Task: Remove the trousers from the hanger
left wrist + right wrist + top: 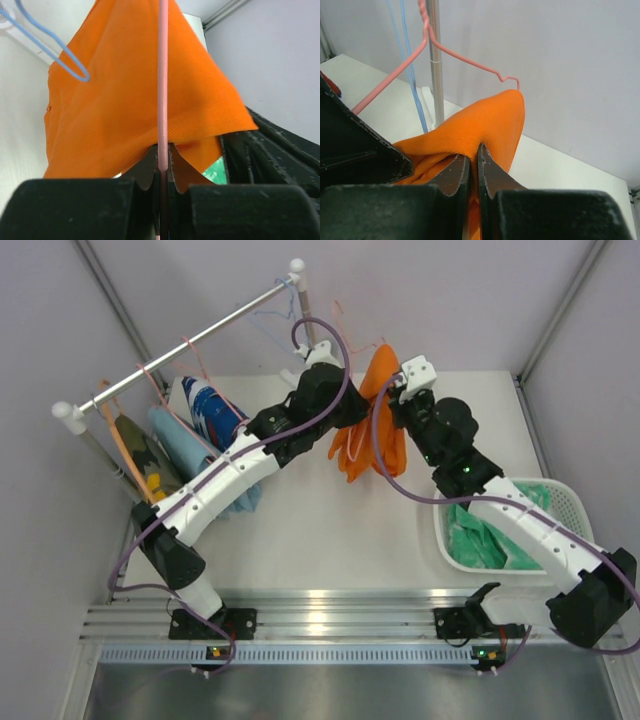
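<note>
Bright orange trousers (pixel 372 430) hang draped over a thin pink hanger (pixel 465 59) between my two grippers, near the right end of the rack. My left gripper (pixel 164 167) is shut on the pink hanger's wire (pixel 163 100), which runs straight up between its jaws in front of the orange cloth (pixel 115 110). My right gripper (pixel 474 159) is shut on a fold at the top of the orange trousers (pixel 485 125). In the top view the left gripper (pixel 356 410) and the right gripper (pixel 393 400) sit on opposite sides of the cloth.
The rack rail (pixel 190 340) slants from left to upper right. Blue-and-white patterned (pixel 210 408), light blue (pixel 185 445) and camouflage (pixel 145 455) trousers hang at its left. A bare blue hanger (pixel 60 50) hangs close by. A white basket (pixel 565 495) at right holds mint green trousers (pixel 480 545).
</note>
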Motion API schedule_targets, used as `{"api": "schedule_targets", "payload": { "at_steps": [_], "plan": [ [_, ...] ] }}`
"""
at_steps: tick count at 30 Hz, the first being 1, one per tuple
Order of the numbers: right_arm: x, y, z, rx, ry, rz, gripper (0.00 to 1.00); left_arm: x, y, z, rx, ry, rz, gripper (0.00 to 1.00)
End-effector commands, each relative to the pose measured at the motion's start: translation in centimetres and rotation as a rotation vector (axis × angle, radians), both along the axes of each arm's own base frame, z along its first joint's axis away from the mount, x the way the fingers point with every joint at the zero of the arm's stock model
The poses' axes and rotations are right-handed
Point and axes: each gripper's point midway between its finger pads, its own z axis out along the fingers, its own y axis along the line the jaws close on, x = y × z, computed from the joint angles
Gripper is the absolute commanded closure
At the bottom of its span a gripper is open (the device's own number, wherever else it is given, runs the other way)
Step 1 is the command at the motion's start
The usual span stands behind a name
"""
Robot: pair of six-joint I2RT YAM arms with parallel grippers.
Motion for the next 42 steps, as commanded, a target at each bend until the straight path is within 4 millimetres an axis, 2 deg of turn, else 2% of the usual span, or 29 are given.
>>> {"api": "schedule_targets", "payload": {
  "at_steps": [1, 3, 4, 8, 14, 16, 18, 23, 28, 34, 42],
  "plan": [
    [-3.1, -4.6, 14.4, 0.211, -0.362, -0.098, 1.0, 0.8, 1.7, 3.3, -0.093, -0.07, 0.055, 1.0],
    [-3.6, -5.3, 16.5, 0.216, -0.406, -0.118, 1.0, 1.0, 2.0, 1.8, -0.084, -0.038, 0.055, 1.0],
    [-3.7, -5.3, 16.5, 0.209, -0.408, -0.121, 1.0, 0.9, 1.9, 1.8, -0.088, -0.037, 0.052, 1.0],
    [-4.4, -6.1, 19.4, 0.218, -0.463, -0.14, 1.0, 0.9, 2.4, 0.7, -0.074, -0.022, 0.051, 1.0],
    [-5.2, -6.3, 21.7, 0.213, -0.486, -0.124, 1.0, 0.6, 2.4, -0.7, -0.056, -0.006, 0.035, 1.0],
    [-5.7, -6.9, 23.1, 0.218, -0.506, -0.135, 1.0, 0.6, 2.3, -1.0, -0.05, -0.005, 0.021, 1.0],
    [-5.9, -7.2, 23.6, 0.21, -0.505, -0.149, 1.0, 0.4, 2.0, -1.6, -0.045, 0.001, 0.003, 1.0],
    [-7.4, -10.2, 26.1, 0.219, -0.559, -0.256, 1.0, -0.1, 1.6, -3.4, -0.014, 0.023, -0.04, 1.0],
    [-9.5, -14.0, 27.5, 0.233, -0.6, -0.397, 1.0, -1.0, 1.0, -5.4, 0.032, 0.051, -0.117, 1.0],
    [-12.2, -17.2, 28.4, 0.251, -0.634, -0.483, 1.0, -1.3, 0.9, -6.5, 0.071, 0.053, -0.156, 1.0],
    [-15.2, -21.0, 27.8, 0.247, -0.618, -0.601, 1.0, -1.7, 0.1, -7.3, 0.142, 0.011, -0.265, 1.0]
  ]
}}
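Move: The orange trousers are already pinched in my right fingers, their middle about 5 cm left of that hand, 3 cm ahead and 8 cm lower. The hanger my left hand still grips centres 6 cm left and 6 cm ahead of my right hand, level with it. The basket lies some 32 cm right, 12 cm back and 34 cm down. From my left hand the trousers are about 3 cm right, 3 cm ahead, 7 cm lower. With my right fingers still shut on the trousers, I pull them mostly straight up off the hanger, then sweep on right and back while still rising, about 21 cm up in all, tipping the fingers upward and turning clockwise. My left hand keeps its grip on the hanger and sinks about 8 cm the other way, turning slightly clockwise. ##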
